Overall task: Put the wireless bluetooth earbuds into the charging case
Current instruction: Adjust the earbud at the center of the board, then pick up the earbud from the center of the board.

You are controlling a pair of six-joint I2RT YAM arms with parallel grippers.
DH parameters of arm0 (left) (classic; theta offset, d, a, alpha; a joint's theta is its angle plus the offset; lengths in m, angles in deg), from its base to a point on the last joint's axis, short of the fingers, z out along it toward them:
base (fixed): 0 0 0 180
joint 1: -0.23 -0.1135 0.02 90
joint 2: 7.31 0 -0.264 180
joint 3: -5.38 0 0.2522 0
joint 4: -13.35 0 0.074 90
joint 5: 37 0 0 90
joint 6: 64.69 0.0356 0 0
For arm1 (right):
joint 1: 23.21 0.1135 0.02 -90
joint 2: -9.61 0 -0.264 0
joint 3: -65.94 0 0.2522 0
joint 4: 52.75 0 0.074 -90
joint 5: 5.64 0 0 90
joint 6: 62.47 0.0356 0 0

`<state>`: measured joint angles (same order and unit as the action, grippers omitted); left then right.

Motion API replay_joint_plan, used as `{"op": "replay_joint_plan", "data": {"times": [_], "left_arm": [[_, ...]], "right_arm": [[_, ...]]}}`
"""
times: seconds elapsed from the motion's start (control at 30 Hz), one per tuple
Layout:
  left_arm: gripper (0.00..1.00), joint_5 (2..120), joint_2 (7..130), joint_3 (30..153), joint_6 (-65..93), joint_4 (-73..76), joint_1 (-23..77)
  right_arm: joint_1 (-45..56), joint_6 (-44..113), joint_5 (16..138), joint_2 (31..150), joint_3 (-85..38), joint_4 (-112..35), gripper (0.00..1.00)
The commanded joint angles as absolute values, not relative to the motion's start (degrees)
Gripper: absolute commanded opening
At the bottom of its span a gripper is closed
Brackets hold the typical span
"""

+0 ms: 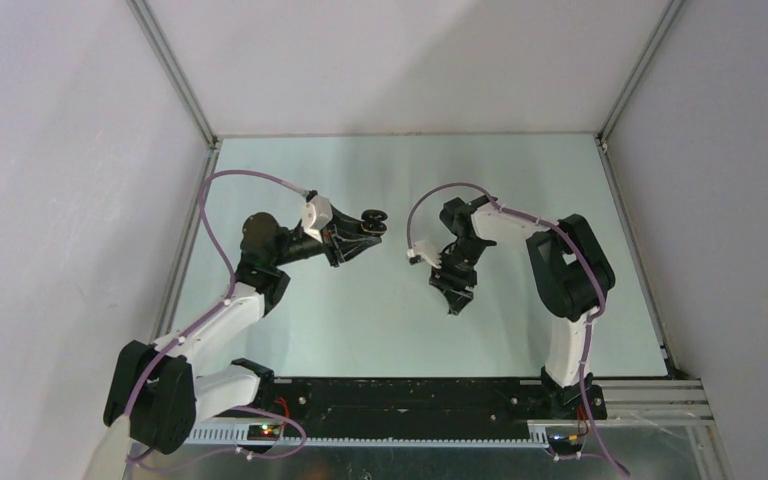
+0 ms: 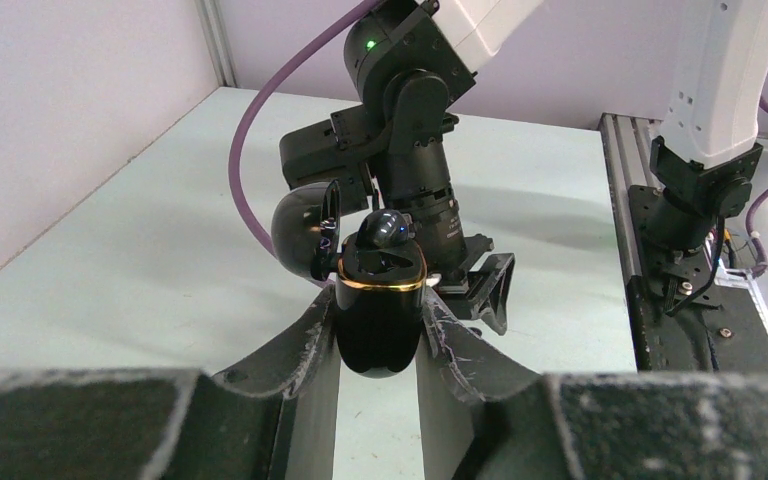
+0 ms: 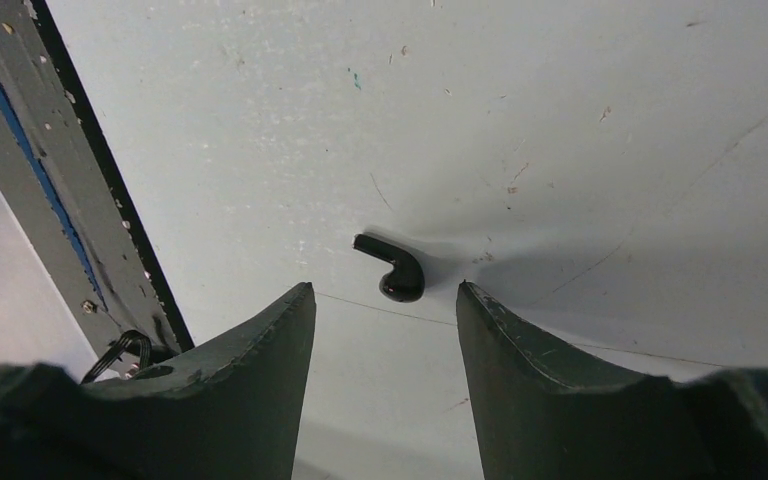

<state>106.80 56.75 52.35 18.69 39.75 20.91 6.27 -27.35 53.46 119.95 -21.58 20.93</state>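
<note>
My left gripper (image 2: 378,300) is shut on the black charging case (image 2: 382,330), held above the table by its lower body. The case has a gold rim, and its lid (image 2: 300,232) is swung open to the left. One black earbud (image 2: 385,232) sits in the case's top. In the top view the case (image 1: 372,222) is left of centre at the left gripper (image 1: 363,235). A second black earbud (image 3: 392,270) lies on the table. My right gripper (image 3: 384,290) hangs open just above it, one finger on each side of the earbud, neither touching it.
The right arm's wrist (image 2: 410,150) hangs close behind the held case. A black base rail (image 1: 410,400) runs along the near table edge, and a metal frame strip (image 3: 70,200) borders the table beside the right gripper. White walls enclose the pale green table (image 1: 360,330).
</note>
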Motion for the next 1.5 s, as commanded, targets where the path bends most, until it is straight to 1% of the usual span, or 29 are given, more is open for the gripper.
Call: {"op": "replay_joint_plan", "data": {"times": [0.0,0.33,0.43,0.53,0.83,1.3,1.47], "left_arm": [[0.0,107.39,55.45,52.53,18.23,41.68,20.64],[0.0,107.48,55.32,52.42,18.1,41.77,20.62],[0.0,107.44,55.2,52.44,18.17,41.77,20.62],[0.0,107.47,55.27,52.43,18.19,41.77,20.63],[0.0,107.47,54.92,52.36,18.27,41.73,20.64],[0.0,107.4,54.98,52.31,18.45,41.7,20.63],[0.0,107.36,54.89,52.27,18.47,41.69,20.66]], "right_arm": [[6.48,-25.56,53.52,122.01,-22.83,20.38,0.58],[6.51,-24.52,56.2,123.13,-21.79,18.68,0.53],[6.7,-24.08,57.4,122.56,-20.59,17.93,0.48],[7.15,-23.56,58.77,121.61,-19.19,16.59,0.46],[8.54,-21.74,61.43,119.73,-16.88,14.45,0.46],[9.31,-19.94,61.87,119.46,-16.52,12.16,0.41],[9.42,-19.65,61.31,119.67,-16.49,12.0,0.38]]}}
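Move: The black earbud lies flat on the board just past the right fingertips, about 1 cm to the left of the hand point, level with it fore and aft, and some 2 cm below, its stem pointing back and left. The open black charging case, held up by the left hand, is roughly 14 cm left of the right hand, 4 cm farther out and 24 cm higher. From the left hand the earbud lies about 14 cm right, 4 cm back and 26 cm down. Around the earbud's rounded head the right fingers close by about a third of their gap, one on each side, while the right hand sinks about 1 cm and tilts some 5 degrees, otherwise staying over the same spot. The pads stop short of a visible grip. The left hand keeps the case held still. ##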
